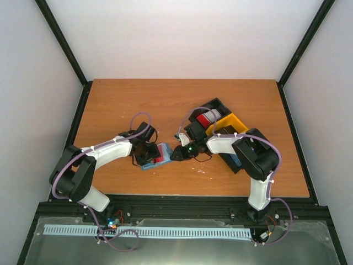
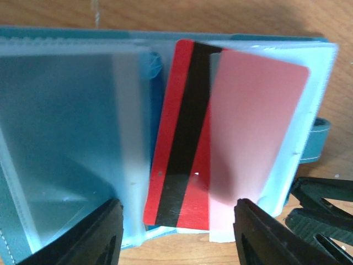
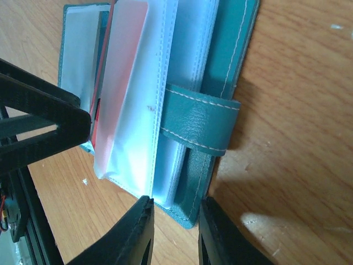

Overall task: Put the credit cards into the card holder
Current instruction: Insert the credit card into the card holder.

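The blue-grey card holder (image 1: 164,149) lies open on the table between both arms. In the left wrist view its clear pockets (image 2: 66,127) are spread out. A red credit card (image 2: 185,138) with a black stripe sits slanted between the pockets, and the rest of it (image 2: 253,121) shows pink through a pocket. My left gripper (image 2: 176,234) is open, its fingers either side of the card's near end and not touching it. My right gripper (image 3: 175,232) is part open at the near corner of the holder's cover (image 3: 231,55), just below the snap tab (image 3: 198,118).
A black-and-yellow tray (image 1: 234,124) stands at the right behind my right arm, with red cards (image 1: 207,118) in its far compartment. The table's wooden top (image 1: 138,105) runs to black frame rails at the left, right and front, and to a white wall at the back.
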Controlling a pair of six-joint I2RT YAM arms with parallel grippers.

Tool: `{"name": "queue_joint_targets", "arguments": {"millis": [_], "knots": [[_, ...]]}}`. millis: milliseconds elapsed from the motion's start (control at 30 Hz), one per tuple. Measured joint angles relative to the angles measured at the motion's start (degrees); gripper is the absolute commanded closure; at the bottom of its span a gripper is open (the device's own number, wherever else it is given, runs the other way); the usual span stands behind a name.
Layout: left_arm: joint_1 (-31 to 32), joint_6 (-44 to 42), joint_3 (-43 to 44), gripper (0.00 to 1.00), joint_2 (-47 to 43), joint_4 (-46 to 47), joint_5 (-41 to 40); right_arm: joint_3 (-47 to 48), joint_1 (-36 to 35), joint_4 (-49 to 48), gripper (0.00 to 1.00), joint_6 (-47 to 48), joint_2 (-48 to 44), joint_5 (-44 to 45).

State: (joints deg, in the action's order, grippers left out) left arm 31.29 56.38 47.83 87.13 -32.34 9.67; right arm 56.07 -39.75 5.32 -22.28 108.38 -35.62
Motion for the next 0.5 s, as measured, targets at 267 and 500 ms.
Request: {"name": "queue_joint_targets", "arguments": {"millis": [267, 500], "knots": [[0.00, 1.14, -1.84, 0.63, 0.31, 1.99, 0.55, 0.48, -0.63, 0.48, 0.76, 0.28, 0.00, 1.14], [0.13, 1.60, -0.70, 0.71, 1.95, 1.66, -1.25, 0.83, -0.90, 1.14, 0.76, 0.44, 0.00, 1.88]]}}
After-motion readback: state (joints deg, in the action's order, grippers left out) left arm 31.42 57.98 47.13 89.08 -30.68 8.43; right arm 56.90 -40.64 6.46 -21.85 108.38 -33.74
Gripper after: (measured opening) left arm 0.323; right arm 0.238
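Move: The half-inserted red credit card lies just under the left hand, its middle about 2 cm ahead, 2 cm right and 1 cm below, its striped half still bare of the right-hand pocket. The holder's strap is some 4 cm ahead and 6 cm to the left hand's right; the empty left page's middle is 1 cm ahead and 5 cm to its left. From the right hand, the card is about 2 cm ahead and 4 cm left, slightly below. The left hand sinks about 1 cm onto the near end of the half-inserted red card, with a tiny dip back and forward again, while its fingers close from a bit over half open to about a third, so that one fingertip comes up beside the card's bare left edge and the other over the pocket's mouth; whether they touch can't be made out. The right hand stays put at the holder's near right corner, its slightly open fingers still astride the edge there and steadying it. ##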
